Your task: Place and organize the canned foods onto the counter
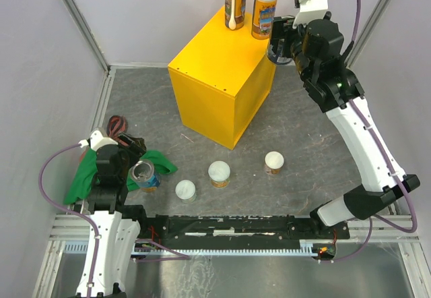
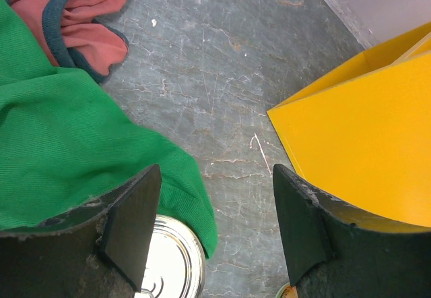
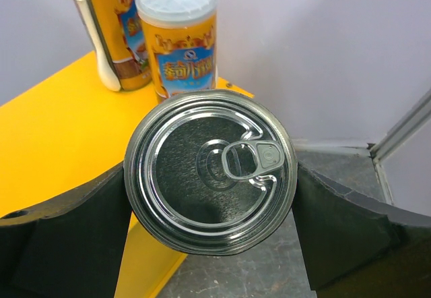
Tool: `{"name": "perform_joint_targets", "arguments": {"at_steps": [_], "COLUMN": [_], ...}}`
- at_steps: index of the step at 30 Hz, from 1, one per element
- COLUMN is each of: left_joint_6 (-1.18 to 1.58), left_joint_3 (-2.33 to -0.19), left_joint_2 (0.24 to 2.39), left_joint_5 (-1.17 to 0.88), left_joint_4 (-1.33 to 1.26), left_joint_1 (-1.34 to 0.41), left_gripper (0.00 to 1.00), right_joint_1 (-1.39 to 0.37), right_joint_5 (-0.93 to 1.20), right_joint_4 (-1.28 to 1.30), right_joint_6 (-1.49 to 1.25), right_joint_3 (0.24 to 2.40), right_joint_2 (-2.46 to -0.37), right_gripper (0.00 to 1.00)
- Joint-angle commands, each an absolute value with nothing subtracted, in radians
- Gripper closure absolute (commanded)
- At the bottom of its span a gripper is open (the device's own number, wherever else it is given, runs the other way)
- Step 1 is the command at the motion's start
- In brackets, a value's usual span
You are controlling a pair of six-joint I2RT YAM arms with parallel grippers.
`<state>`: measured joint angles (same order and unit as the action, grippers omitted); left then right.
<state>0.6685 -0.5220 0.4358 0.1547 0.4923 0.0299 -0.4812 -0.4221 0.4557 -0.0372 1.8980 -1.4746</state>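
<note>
My right gripper (image 1: 277,50) (image 3: 211,200) is shut on a wide can (image 3: 211,170) with a silver pull-tab top, one finger on each side. It hangs at the far right edge of the yellow counter (image 1: 222,82) (image 3: 60,129), just in front of two tall orange cans (image 1: 235,3) (image 1: 264,13) (image 3: 178,35) standing on it. Three short white-lidded cans (image 1: 185,189) (image 1: 219,172) (image 1: 273,161) stand on the floor. My left gripper (image 1: 131,161) (image 2: 215,237) is open over bare floor, with a blue can's silver top (image 1: 144,175) (image 2: 172,264) beside its left finger.
A green cloth (image 1: 87,176) (image 2: 67,143) lies at the near left, its edge against the blue can. A red cloth (image 2: 74,15) lies behind it. A white spoon (image 1: 231,15) leans on the left tall can. Walls close in the back and sides.
</note>
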Motion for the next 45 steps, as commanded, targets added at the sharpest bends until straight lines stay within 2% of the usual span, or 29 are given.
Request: {"name": "perform_joint_targets", "arguments": {"at_steps": [1,14,26,45], "left_joint_6": [0.627,0.636,0.639,0.621], "left_joint_3": [-0.523,-0.530,-0.527,-0.528], "left_joint_2": [0.425,0.384,0.369,0.378], "left_joint_5": [0.164,0.201,0.220,0.190], "left_joint_4": [0.451,0.472,0.475,0.465], "left_joint_1": [0.025,0.025,0.025,0.010], "left_gripper": [0.26,0.26,0.26,0.26], "right_joint_1": [-0.477,-0.502,-0.552,-0.617], "right_joint_5": [-0.342,-0.173,-0.168,-0.215], "right_joint_4": [0.289,0.343,0.362,0.242], "right_joint_6": [-0.052,-0.112,-0.080,0.009], "right_joint_3": [2.035,2.255,2.452,2.481], "right_joint_2": [-1.469,-1.664,-1.868,-2.040], "right_gripper": [0.99,0.99,0.99,0.99]}}
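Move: The right hand already holds the silver-lidded can, just off the yellow box's right side. The free spot on the box top lies roughly 11 cm ahead, 18 cm to its left and 9 cm below. The plain orange jar stands about 19 cm ahead and 4 cm left, the jar with the spoon 24 cm ahead and 13 cm left, both middles some 4 cm lower. From the left hand that spot is around 30 cm ahead, 25 cm right and 14 cm higher. Keeping its pinch around the can's sides, the right hand carries it left across the box top, about 17 cm, and some 9 cm forward, passing on the near side of the plain orange jar. It sinks only a couple of centimetres after a slight rise at the start, and turns about 20 degrees counter-clockwise; the fingers never open. ##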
